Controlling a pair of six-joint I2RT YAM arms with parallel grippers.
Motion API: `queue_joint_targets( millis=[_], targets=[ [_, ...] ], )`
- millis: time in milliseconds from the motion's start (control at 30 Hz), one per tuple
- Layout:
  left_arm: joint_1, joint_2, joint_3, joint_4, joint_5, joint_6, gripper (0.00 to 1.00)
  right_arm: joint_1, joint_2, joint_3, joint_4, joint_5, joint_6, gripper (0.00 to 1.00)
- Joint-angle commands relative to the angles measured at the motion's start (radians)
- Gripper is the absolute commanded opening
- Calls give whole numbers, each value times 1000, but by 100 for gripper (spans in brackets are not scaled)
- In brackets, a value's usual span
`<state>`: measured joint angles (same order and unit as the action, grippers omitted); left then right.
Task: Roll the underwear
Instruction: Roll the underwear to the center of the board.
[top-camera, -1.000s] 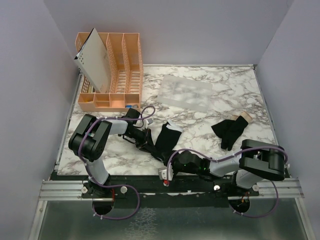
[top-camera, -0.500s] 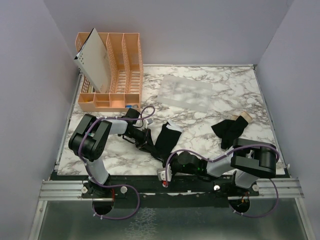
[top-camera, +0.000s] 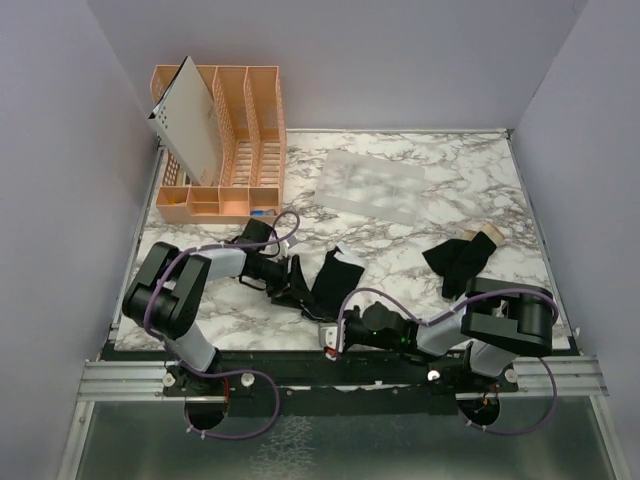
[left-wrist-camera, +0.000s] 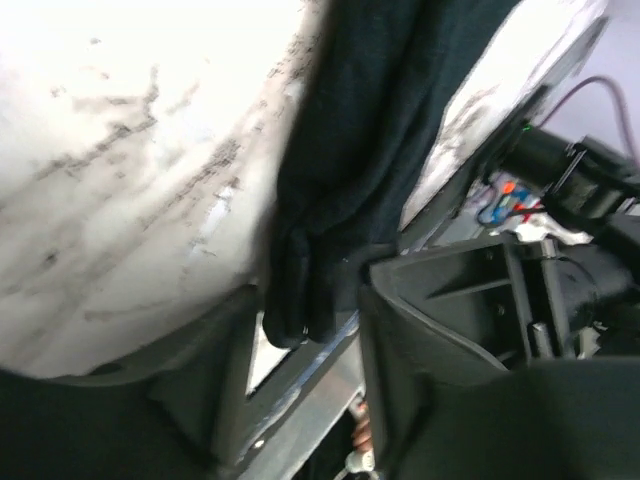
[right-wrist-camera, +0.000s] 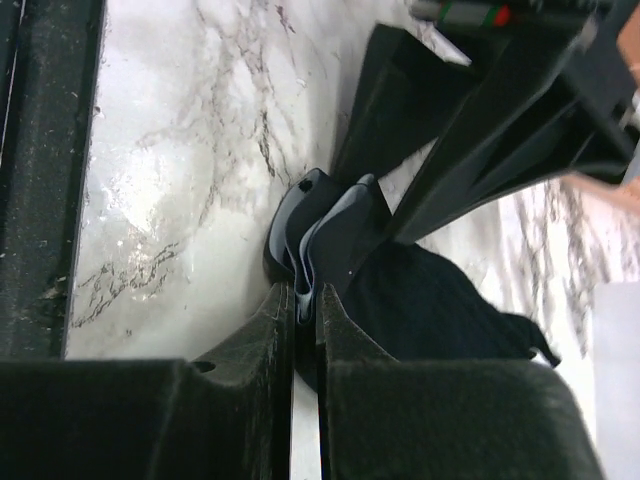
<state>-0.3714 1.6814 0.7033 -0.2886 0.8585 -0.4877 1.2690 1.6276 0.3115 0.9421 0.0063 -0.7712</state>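
A black underwear (top-camera: 335, 282) lies folded lengthwise on the marble table (top-camera: 450, 190), its near end at the table's front edge. My right gripper (top-camera: 330, 322) is shut on that end; in the right wrist view the grey-blue folded hem sits pinched between the jaws (right-wrist-camera: 305, 295), with the black cloth (right-wrist-camera: 430, 300) behind. My left gripper (top-camera: 298, 283) is at the cloth's left side. In the left wrist view its jaws (left-wrist-camera: 310, 300) stand apart, open, with the underwear's (left-wrist-camera: 370, 130) rolled end hanging between them. A second black underwear (top-camera: 458, 262) with a tan band lies at the right.
An orange slotted rack (top-camera: 235, 130) with a grey sheet (top-camera: 190, 115) leaning in it stands at the back left. A translucent plastic sheet (top-camera: 372, 185) lies at the back middle. Purple walls close in both sides. The metal rail (top-camera: 340, 375) runs along the front edge.
My right jaws have closed on the near end of the underwear. My left jaws have opened off the cloth, and the left arm's elbow has swung left.
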Motion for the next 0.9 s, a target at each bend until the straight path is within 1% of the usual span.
queue_joint_targets(
  millis=[0, 67, 200, 300, 400, 533, 600, 700, 767, 867],
  targets=[
    [11, -96, -69, 75, -144, -58, 60, 0, -8, -63, 189, 65, 252, 1],
    [11, -148, -102, 93, -176, -82, 72, -16, -15, -78, 229, 61, 343, 1],
    [11, -251, -162, 136, -222, -129, 78, -36, -1, -123, 350, 60, 514, 0],
    [11, -324, -204, 174, -262, -168, 80, -48, 19, -162, 430, 95, 630, 1],
    [9, -382, -245, 228, -273, -220, 81, -58, 49, -206, 528, 117, 730, 1],
    [-11, -436, -282, 296, -281, -276, 81, -70, 88, -235, 587, 161, 870, 0],
    [-28, -460, -293, 324, -297, -291, 82, -76, 106, -254, 618, 208, 948, 1],
    [-49, -485, -317, 369, -315, -322, 82, -89, 130, -285, 673, 299, 1081, 1],
    [-62, -489, -327, 394, -323, -338, 82, -105, 141, -300, 680, 339, 1174, 1],
    [-87, -482, -330, 420, -333, -351, 82, -114, 150, -311, 692, 363, 1244, 0]
  ],
)
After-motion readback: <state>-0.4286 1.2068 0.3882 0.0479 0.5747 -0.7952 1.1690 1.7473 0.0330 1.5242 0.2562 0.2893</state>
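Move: My right hand already pinches the near hem of the underwear. The underwear's middle lies about 8 cm ahead and 4 cm to the right, a centimetre or two lower; its white far end is some 14 cm ahead and 6 cm right, and the clear sheet's middle about 29 cm ahead and 11 cm right. From my left hand, with its fingers astride the near end, the underwear's middle is roughly 7 cm ahead and 6 cm right. Keeping the hem pinched, I roll my right hand some 60 degrees about its finger line, its top going over forward, while I carry the hem about 6 cm right; it arcs up slightly, sinks again and slips a little forward at the end. My left fingers, already parting, open wide as that hand lifts about 3 cm clear of the cloth and its tips swing forward. ##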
